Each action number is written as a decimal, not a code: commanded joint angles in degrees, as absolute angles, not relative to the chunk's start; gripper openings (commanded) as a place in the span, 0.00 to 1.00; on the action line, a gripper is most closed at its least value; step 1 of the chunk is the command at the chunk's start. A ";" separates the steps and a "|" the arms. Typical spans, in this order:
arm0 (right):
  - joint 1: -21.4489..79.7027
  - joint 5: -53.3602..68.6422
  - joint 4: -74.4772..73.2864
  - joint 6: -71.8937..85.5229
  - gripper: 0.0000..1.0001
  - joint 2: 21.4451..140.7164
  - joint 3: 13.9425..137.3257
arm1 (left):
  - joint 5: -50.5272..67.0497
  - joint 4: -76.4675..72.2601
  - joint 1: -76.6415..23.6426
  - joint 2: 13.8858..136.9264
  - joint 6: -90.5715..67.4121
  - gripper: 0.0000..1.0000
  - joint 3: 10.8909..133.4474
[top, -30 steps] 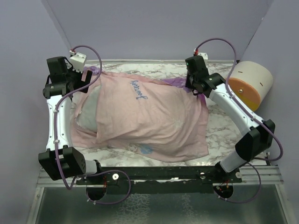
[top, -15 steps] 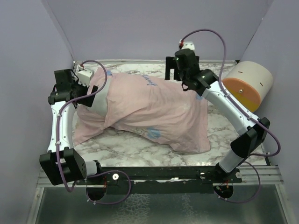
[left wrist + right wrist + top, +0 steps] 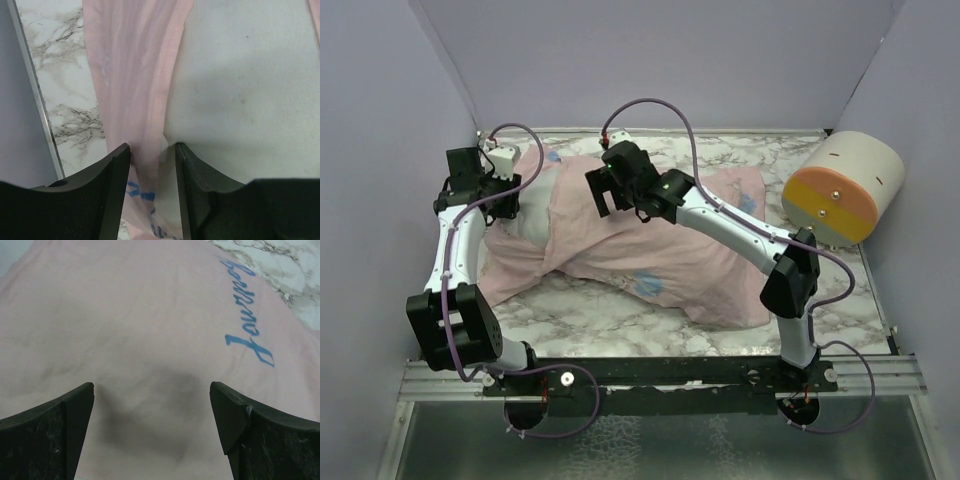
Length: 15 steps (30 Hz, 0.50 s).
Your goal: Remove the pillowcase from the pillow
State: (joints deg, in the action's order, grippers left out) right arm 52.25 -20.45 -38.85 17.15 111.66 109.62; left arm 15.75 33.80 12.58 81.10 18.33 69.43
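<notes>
The pillowcase (image 3: 650,240) lies inside out, pale pink, over most of the pillow (image 3: 525,212), whose white left end is bare. My left gripper (image 3: 498,195) sits at that bare end. In the left wrist view its jaws (image 3: 152,160) stand partly closed, a narrow gap still between them. A bunched strip of pillowcase (image 3: 135,75) runs through the gap beside the white pillow (image 3: 250,90). My right gripper (image 3: 605,195) hovers over the cover's upper left part. It is wide open (image 3: 152,410) above the pink cloth (image 3: 125,315) with blue lettering, holding nothing.
A cream-and-orange cylinder (image 3: 835,190) lies at the back right by the wall. Marble tabletop (image 3: 560,315) shows in front of the pillow and at its left (image 3: 65,75). The left wall and its metal edge (image 3: 35,90) run close to my left gripper.
My right gripper let go at the right end, opened, and swung left to the cover's middle. The left jaws narrowed around a fold of fabric. The cover stayed over most of the pillow.
</notes>
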 commanded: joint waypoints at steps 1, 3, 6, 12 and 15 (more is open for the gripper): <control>53.93 -16.86 -37.71 14.97 0.99 117.27 117.55 | 12.67 28.75 12.77 83.62 16.82 0.40 70.16; 54.11 -15.85 -37.69 14.71 1.00 120.08 120.56 | 10.04 27.45 12.77 84.47 17.74 0.38 68.68; 54.07 -13.53 -38.03 12.23 0.99 124.43 125.62 | 8.04 26.08 12.74 84.72 19.44 0.38 65.94; 53.45 -5.82 -39.98 5.61 0.99 131.21 135.65 | 11.17 25.71 12.81 83.14 19.22 0.13 63.62; 49.66 0.37 -38.63 6.34 0.99 130.77 136.89 | 14.07 26.57 12.76 82.57 17.49 0.11 63.84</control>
State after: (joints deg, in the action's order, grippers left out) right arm 53.04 -9.28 -39.46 8.80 130.41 133.12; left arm 10.96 27.05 12.62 84.40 18.98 63.83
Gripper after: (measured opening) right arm 0.994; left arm 0.121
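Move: Some 4 cm below the left hand and about 1 cm ahead and to its left is the pillowcase's left opening edge. The bare pillow lies about 5 cm to that hand's right, 1 cm back and 5 cm below. The pillowcase's right opening edge lies some 14 cm to the right hand's left, level ahead and about 8 cm lower. From the right hand, the bare pillow is around 19 cm left, level ahead and 9 cm below. Sinking about 4 cm after a small nudge forward and left, the left hand brings its half-open fingers down around the pillowcase's left opening edge and closes them, pinching the cloth. Meanwhile the empty right hand sweeps some 9 cm left over the pillowcase towards its right opening edge, edging forward and turning about 15 degrees counter-clockwise, its fingers still wide open. ##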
